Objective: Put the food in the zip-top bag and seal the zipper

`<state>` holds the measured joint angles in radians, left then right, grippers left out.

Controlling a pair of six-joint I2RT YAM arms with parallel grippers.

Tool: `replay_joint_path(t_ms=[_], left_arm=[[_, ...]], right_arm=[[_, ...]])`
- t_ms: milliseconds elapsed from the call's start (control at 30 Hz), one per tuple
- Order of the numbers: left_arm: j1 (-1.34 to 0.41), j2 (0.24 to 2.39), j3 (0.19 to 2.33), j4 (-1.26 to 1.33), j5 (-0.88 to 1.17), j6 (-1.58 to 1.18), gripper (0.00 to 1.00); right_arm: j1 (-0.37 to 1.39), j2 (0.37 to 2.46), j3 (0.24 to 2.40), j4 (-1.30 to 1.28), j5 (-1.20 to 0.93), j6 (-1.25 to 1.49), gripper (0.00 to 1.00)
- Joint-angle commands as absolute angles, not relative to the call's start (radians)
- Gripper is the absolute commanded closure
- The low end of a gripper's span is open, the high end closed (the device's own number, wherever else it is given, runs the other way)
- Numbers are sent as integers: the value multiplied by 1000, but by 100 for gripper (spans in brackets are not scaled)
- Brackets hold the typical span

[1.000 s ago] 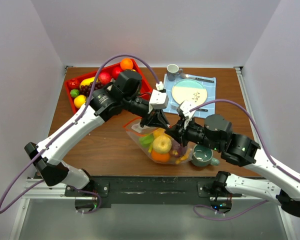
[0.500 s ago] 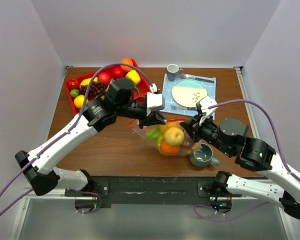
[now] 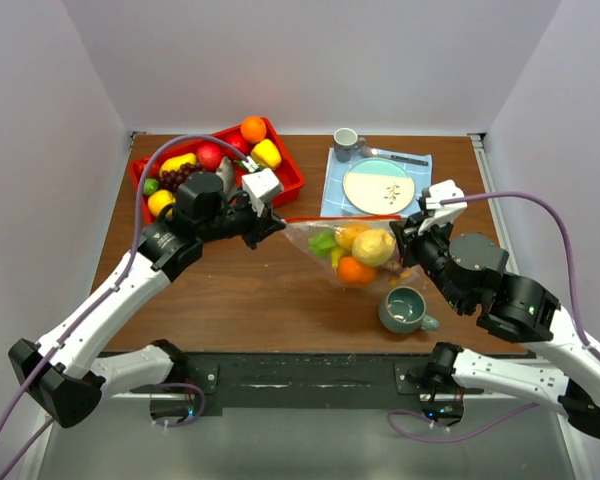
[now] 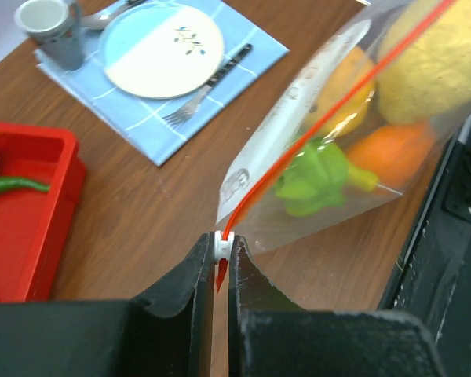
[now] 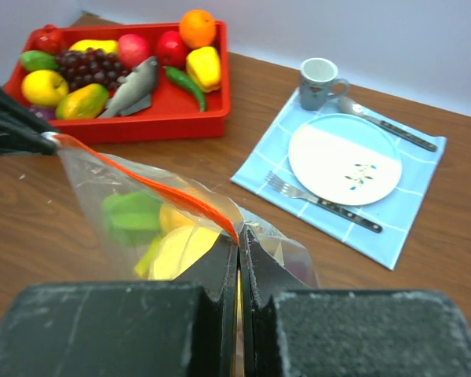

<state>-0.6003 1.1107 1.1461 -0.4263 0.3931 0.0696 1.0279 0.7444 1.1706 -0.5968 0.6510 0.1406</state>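
The clear zip-top bag [image 3: 352,250] hangs stretched between my two grippers above the table. It holds a yellow fruit [image 3: 375,245], an orange [image 3: 355,269] and a green piece [image 3: 325,242]. Its orange-red zipper [image 3: 340,219] runs taut along the top edge. My left gripper [image 3: 277,224] is shut on the white slider [image 4: 220,244] at the bag's left end. My right gripper [image 3: 408,232] is shut on the bag's right corner [image 5: 237,233]. More food lies in the red tray [image 3: 285,165]: an orange [image 3: 253,129], grapes [image 3: 178,177] and other pieces.
A blue placemat [image 3: 420,172] with a plate [image 3: 378,186], fork, spoon and a grey mug [image 3: 346,140] lies at the back right. A green cup [image 3: 404,310] stands near the front, just below the bag. White walls close in both sides.
The left gripper has moved left with the slider, pulling the zipper out straight. The right gripper has moved right and back, and the bag has lifted and stretched between them.
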Motion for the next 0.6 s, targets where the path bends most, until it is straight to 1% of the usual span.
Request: replay_joint_path(t_ms=[0,100,233,333,367,433,467,567], left_arm=[[-558,1065,1111,-431,181,12,100],[-552,1052,1094,-434,95,8,100],[-549,1019,1086,-443,64,-35,100],[-551,991,1089,-460,153,-31,100],[-551,992,1092,-466,248,-29,100],[-551,1009,1104,-480,311,-35,100],[-549,1018,1108,-482,366,-44,100],[-549,1066,1108,-483,442,-69,100]], right_arm=[[1023,724,1223,-499,813,114,100],[1023,724,1216,-494,810,121,100],[1022,744,1204,-517,795,153,100],[1023,758,1172,-531,743,211,100],[1022,767,1157,-532,697,234,100],[1022,790,1091,-523,638,320,100],[1023,833,1066,-517,615,352,100],[1022,947,979,-479,513,458,100]])
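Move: The filled bag hangs between my hands by its zipper. Its food is about 16 cm right, 3 cm back and 6 cm below my left hand, and some 6 cm left, 1 cm ahead and 14 cm below my right. From my right hand and far below, the plate lies about 27 cm straight out, and the teal mug 6 cm back and 5 cm right. The red tray is some 24 cm ahead and 17 cm left of my left hand. With both grippers still shut on the bag's zipper ends, I carry it left. My left hand, keeping its pinch at the white slider, goes about 3 cm left, easing slightly outward and back while turning some 10 degrees counter-clockwise. My right hand nearly waits, then sinks about 4.5 cm and swings 3 cm left, its fingers tipping down a little. ##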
